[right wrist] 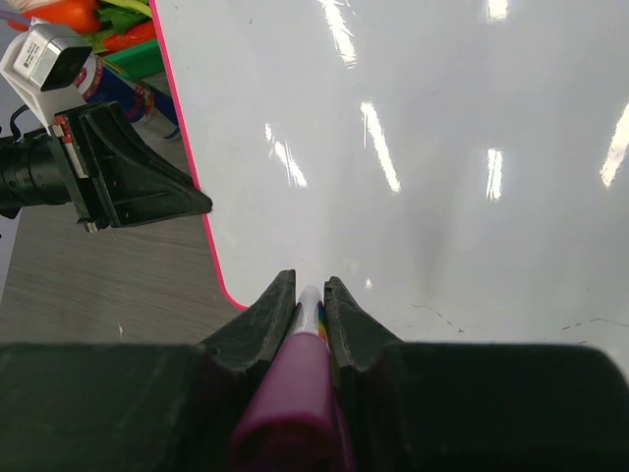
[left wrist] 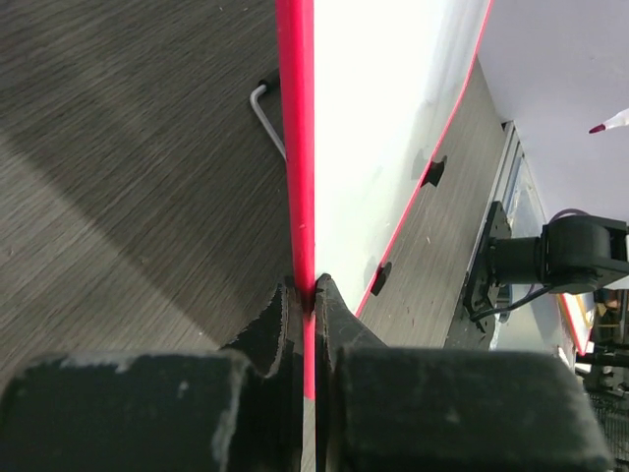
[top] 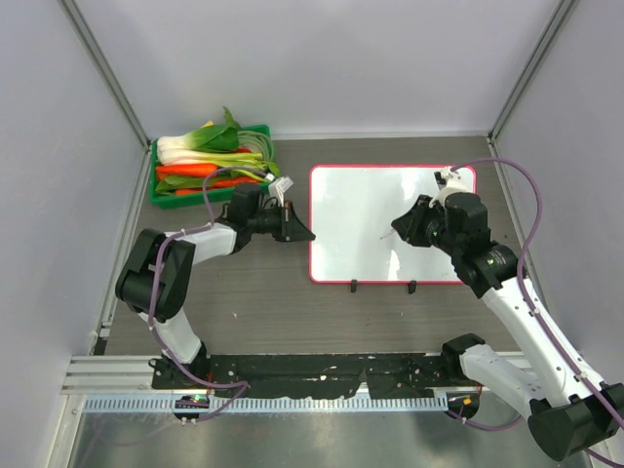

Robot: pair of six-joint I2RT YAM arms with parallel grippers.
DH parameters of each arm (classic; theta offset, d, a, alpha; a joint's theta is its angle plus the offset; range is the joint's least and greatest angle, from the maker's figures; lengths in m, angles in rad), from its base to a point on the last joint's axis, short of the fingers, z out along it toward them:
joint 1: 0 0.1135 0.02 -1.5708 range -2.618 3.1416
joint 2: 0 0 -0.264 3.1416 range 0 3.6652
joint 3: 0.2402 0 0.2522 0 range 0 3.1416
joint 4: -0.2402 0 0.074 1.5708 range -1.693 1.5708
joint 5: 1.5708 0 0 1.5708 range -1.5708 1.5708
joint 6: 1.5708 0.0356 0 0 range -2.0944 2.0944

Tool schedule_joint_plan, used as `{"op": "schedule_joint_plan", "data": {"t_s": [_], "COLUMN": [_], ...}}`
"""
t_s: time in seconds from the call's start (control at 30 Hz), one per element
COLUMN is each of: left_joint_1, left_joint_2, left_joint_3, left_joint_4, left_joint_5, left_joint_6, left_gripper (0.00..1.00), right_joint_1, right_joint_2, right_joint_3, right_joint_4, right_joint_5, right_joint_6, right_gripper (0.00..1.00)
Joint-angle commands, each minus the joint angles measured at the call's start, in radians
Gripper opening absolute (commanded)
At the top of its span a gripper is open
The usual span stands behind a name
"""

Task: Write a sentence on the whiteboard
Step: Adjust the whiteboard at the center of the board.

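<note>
The whiteboard (top: 361, 210) is raised above the table, glossy white inside a pink-red frame. My left gripper (top: 304, 234) is shut on its left frame edge; in the left wrist view the jaws (left wrist: 313, 287) pinch the pink edge (left wrist: 295, 147). My right gripper (top: 400, 229) hovers over the board's right half, shut on a marker (right wrist: 295, 393) with a magenta end and a white barrel. The marker points down at the white surface (right wrist: 442, 147). The sentence is out of view; only a few faint dark marks (right wrist: 432, 313) show on the board.
A green crate (top: 156, 190) of vegetables stands at the back left, just behind the left gripper. Two small black feet (top: 353, 286) stick out from the board's near edge. Grey enclosure walls stand on three sides of the table.
</note>
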Motion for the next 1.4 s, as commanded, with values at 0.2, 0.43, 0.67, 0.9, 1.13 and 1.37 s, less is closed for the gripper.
{"op": "schedule_joint_plan", "data": {"t_s": [0.2,0.43,0.67,0.9,1.13,1.37], "left_joint_1": [0.021,0.020,0.015,0.014,0.015,0.020], "left_joint_2": [-0.117,-0.091,-0.157,-0.315,-0.407,-0.314], "left_joint_3": [0.001,0.018,0.010,0.002,0.033,0.177], "left_joint_4": [-0.178,-0.185,-0.189,-0.277,-0.405,-0.464], "left_joint_5": [-0.081,-0.043,-0.100,-0.196,-0.276,-0.264], "left_joint_6": [0.163,0.143,0.126,0.089,0.032,0.055], "left_gripper": [0.00,0.18,0.56,0.91,1.00,1.00], "right_joint_1": [-0.004,-0.004,-0.006,-0.006,-0.006,-0.006], "right_joint_2": [-0.009,-0.006,-0.022,-0.025,-0.022,-0.005], "right_joint_3": [0.037,0.036,0.040,0.039,0.031,0.029], "right_joint_4": [0.051,0.058,0.058,0.061,0.078,0.091], "right_joint_5": [-0.016,-0.029,-0.029,-0.033,-0.044,-0.058], "right_joint_6": [-0.005,-0.001,0.005,0.010,0.013,0.010], "right_gripper": [0.01,0.01,0.01,0.01,0.01,0.01]}}
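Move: The left hand already has its shut fingers on the whiteboard's left edge, the board's middle lying about 20 cm to the right, 3 cm ahead and roughly level. The soda can stands some 14 cm to the hand's left and 9 cm ahead; the near-left black stand foot is about 11 cm right and 10 cm back. From the marker-holding right hand, the board's middle is about 13 cm below, 6 cm ahead and 2 cm right. Still pinching the whiteboard's left edge, the left hand draws it about 1.5 cm to the left and slightly back towards the bases, then opens the fingers wide and lets go. It lifts away some 8 cm while moving a few centimetres farther left, turning a little counter-clockwise. ##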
